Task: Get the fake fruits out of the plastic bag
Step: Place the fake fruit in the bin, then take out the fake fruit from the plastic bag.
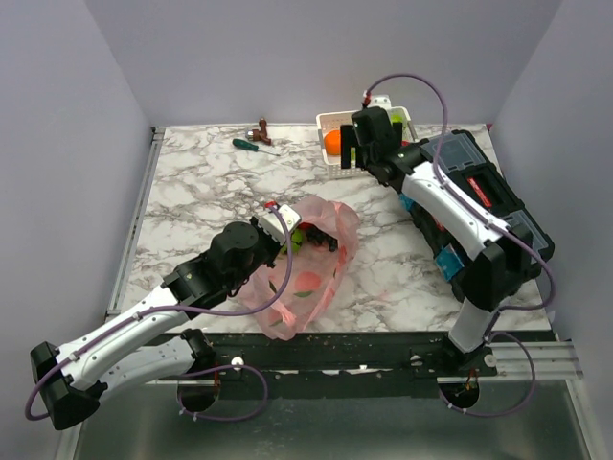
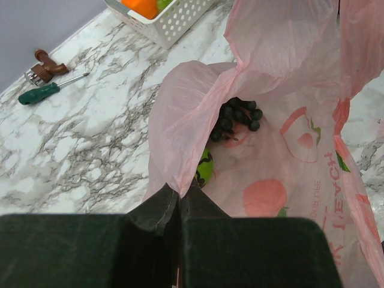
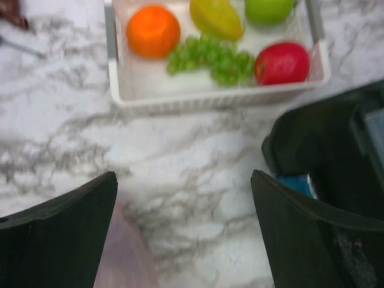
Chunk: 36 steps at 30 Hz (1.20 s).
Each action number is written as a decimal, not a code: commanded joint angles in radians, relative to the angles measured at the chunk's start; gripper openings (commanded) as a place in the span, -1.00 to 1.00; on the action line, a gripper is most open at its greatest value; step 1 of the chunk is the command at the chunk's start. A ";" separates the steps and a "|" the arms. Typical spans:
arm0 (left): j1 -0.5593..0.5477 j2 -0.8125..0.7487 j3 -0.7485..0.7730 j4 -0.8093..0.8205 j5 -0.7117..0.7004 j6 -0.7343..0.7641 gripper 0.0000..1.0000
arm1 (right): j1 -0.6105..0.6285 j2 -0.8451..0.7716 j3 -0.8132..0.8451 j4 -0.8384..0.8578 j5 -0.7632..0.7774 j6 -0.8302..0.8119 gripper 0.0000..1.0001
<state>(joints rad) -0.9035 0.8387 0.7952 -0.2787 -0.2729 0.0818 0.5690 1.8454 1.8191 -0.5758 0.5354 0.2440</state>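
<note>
The pink plastic bag [image 1: 302, 273] lies at the table's front centre with its mouth held up. My left gripper [image 2: 179, 192] is shut on the bag's rim [image 2: 180, 120]. Inside the bag sit a dark grape bunch [image 2: 237, 117] and a green fruit [image 2: 205, 168]. My right gripper [image 3: 184, 177] hangs open and empty over the marble, just in front of the white basket [image 3: 210, 99]. In the basket are an orange [image 3: 153, 31], a lemon [image 3: 216, 18], a green apple [image 3: 268, 9], a red apple [image 3: 282, 63] and green grapes [image 3: 210, 60].
A green-handled screwdriver [image 1: 254, 146] and a small brown object [image 1: 261, 126] lie at the back left. A black toolbox [image 1: 479, 192] runs along the right side, under the right arm. A corner of the bag [image 3: 123, 258] shows by my right gripper's left finger.
</note>
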 commanded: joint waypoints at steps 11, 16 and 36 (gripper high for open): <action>0.002 0.025 0.023 0.012 -0.001 0.003 -1.00 | 0.034 -0.671 -0.897 -0.013 -0.436 0.390 0.86; 0.002 0.015 0.015 0.014 -0.011 0.004 -1.00 | 0.114 -0.897 -1.105 0.031 -0.529 0.514 0.82; -0.008 -0.001 -0.024 0.043 -0.031 -0.002 -1.00 | 0.698 -0.754 -0.978 0.396 -0.231 0.501 0.34</action>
<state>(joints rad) -0.9054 0.8619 0.7944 -0.2745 -0.2768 0.0814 1.2602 1.0096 0.7784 -0.2817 0.1581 0.7994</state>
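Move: The right hand is empty and open, with the filled bin about 18 cm ahead of it. It now goes for the dark green fruit low in the bag's near part, about 29 cm back, 25 cm left and 17 cm below; the dark grapes are some 15 cm back and 12 cm left, and the green striped fruit about 16 cm back and 20 cm left, both as low. From the left hand, that dark green fruit is roughly 5 cm back, nearly in line sideways, some 16 cm below. The right hand leaves the bin and sweeps back nearly 40 cm towards the robot, dipping about 13 cm on the way past the right side of the bag, then swings some 15 cm left and climbs again by about 6 cm as it comes round to the bag's near, open side. Meanwhile the wrist rolls and turns counter-clockwise, about 40 degrees each, until the fingers point left and down into the bag at the dark green fruit, their wide gap starting to narrow only at the end, while the left hand stays put with shut fingers still pinching the bag's rim up. ##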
